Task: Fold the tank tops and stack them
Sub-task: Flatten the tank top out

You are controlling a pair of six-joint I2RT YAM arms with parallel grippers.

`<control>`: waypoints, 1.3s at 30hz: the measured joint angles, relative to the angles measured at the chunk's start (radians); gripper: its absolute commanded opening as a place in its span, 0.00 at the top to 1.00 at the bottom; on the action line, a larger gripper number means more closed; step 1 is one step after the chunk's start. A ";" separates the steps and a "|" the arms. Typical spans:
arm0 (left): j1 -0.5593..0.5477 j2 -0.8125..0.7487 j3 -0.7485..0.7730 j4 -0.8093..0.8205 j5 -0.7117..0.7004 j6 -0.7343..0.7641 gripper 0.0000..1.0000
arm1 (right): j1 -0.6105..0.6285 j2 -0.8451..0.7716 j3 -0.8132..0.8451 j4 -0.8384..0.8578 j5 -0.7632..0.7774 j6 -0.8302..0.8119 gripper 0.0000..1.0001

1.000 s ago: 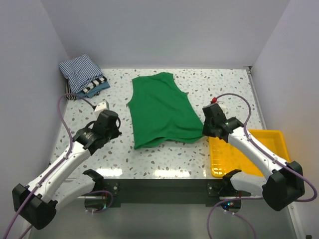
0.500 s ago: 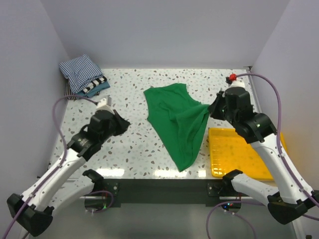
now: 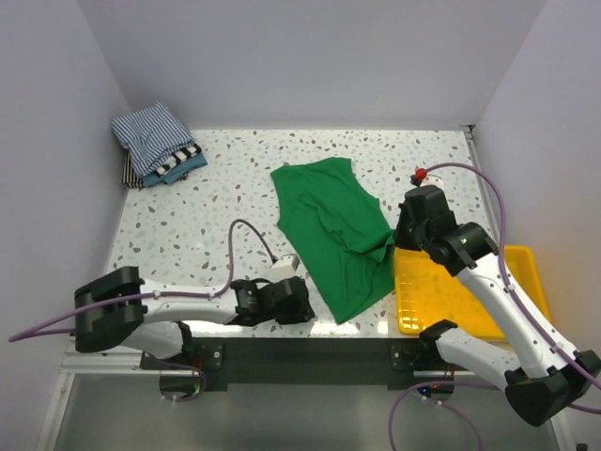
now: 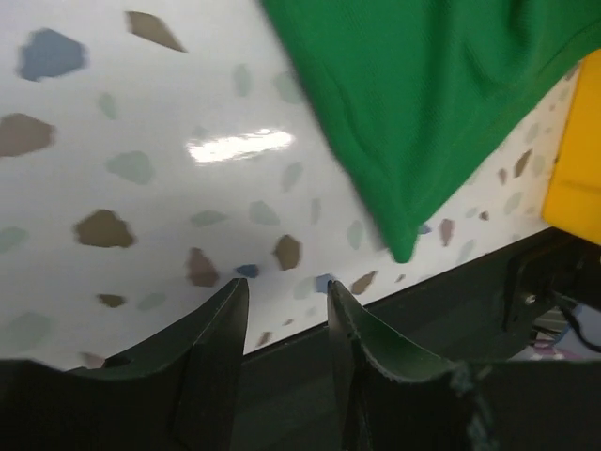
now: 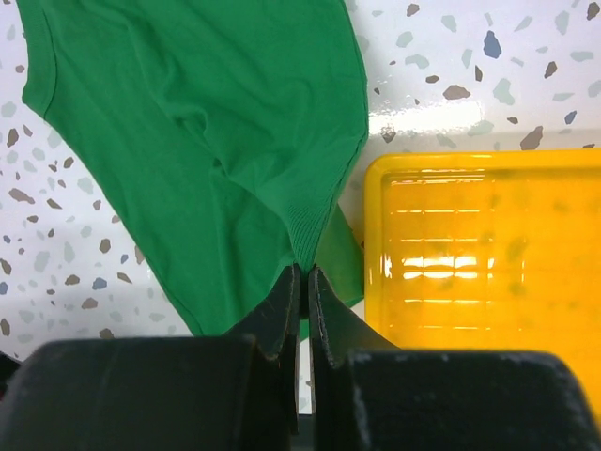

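Observation:
The bright green tank top (image 3: 329, 225) lies rumpled and skewed across the middle of the table, its lower corner near the front edge. My right gripper (image 3: 393, 246) is shut on a bunched fold of its right edge; in the right wrist view the cloth (image 5: 207, 122) is pinched between the closed fingertips of that gripper (image 5: 302, 272). My left gripper (image 3: 308, 310) sits low at the front edge, just left of the top's lower corner (image 4: 404, 225). Seen from the left wrist, its gripper (image 4: 285, 289) stands open with nothing between the fingers. A blue-and-white striped tank top (image 3: 150, 133) lies folded on a pile at the back left.
The yellow tray (image 3: 465, 291) sits at the front right, right beside the held fold, and shows in both wrist views (image 5: 479, 272) (image 4: 577, 169). Under the striped top lie a black-and-white striped one (image 3: 177, 160) and a teal one (image 3: 192, 164). White walls enclose three sides.
The right gripper has pulled the green top's edge up and over, skewing the cloth. The left arm swung from the left side down to the front edge by the lower corner, and its jaws opened.

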 measured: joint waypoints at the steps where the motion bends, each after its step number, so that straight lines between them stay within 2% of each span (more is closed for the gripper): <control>1: -0.026 0.035 0.030 -0.010 -0.020 -0.039 0.57 | 0.000 -0.002 0.000 0.000 0.005 -0.001 1.00; 5: -0.102 0.195 0.219 -0.038 -0.083 -0.144 0.59 | 0.000 -0.004 0.000 -0.003 0.016 -0.005 1.00; 8: -0.127 0.307 0.379 -0.046 -0.101 -0.190 0.59 | 0.000 -0.006 0.000 -0.005 0.016 -0.006 1.00; 10: -0.131 0.349 0.435 -0.050 -0.106 -0.216 0.59 | 0.000 -0.011 0.000 -0.005 0.016 -0.007 1.00; 21: -0.130 0.403 0.482 -0.251 -0.162 -0.308 0.51 | 0.000 -0.042 -0.021 -0.005 0.026 -0.011 1.00; 32: -0.130 0.452 0.500 -0.294 -0.175 -0.325 0.52 | 0.000 -0.042 -0.034 -0.003 0.026 -0.011 1.00; 35: -0.123 0.472 0.505 -0.292 -0.173 -0.325 0.62 | 0.000 -0.042 -0.036 0.000 0.026 -0.011 1.00; 36: -0.118 0.475 0.507 -0.290 -0.171 -0.324 0.75 | 0.000 -0.042 -0.037 0.000 0.026 -0.011 1.00; 38: -0.103 0.477 0.505 -0.276 -0.163 -0.317 0.85 | 0.000 -0.042 -0.037 0.000 0.026 -0.011 1.00; 39: -0.095 0.478 0.503 -0.269 -0.159 -0.315 0.98 | 0.000 -0.042 -0.037 0.000 0.026 -0.011 1.00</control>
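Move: The near left corner of the green tank top's hem lies about 8 cm to the right of the left hand, some 1 cm ahead and 2 cm below. The hem's other end, up in the right fingers, is roughly 20 cm right, 13 cm ahead and 17 cm above the left hand; the yellow bin's middle is 37 cm right and 6 cm ahead, down at table level. From the right hand the near corner lies about 13 cm back, 12 cm left and 18 cm below. The left hand sweeps right some 12 cm, rising a little over the tank top's near corner, then comes back left about 3 cm and sinks roughly 5 cm onto it, fingers half open and the wrist turning some 15 degrees counter-clockwise. Down there it edges forward about 1 cm and closes its fingers to pinch the cloth just inside the corner, while the right hand, all but still, keeps its shut grip on the hem's other end and holds it up off the table. ##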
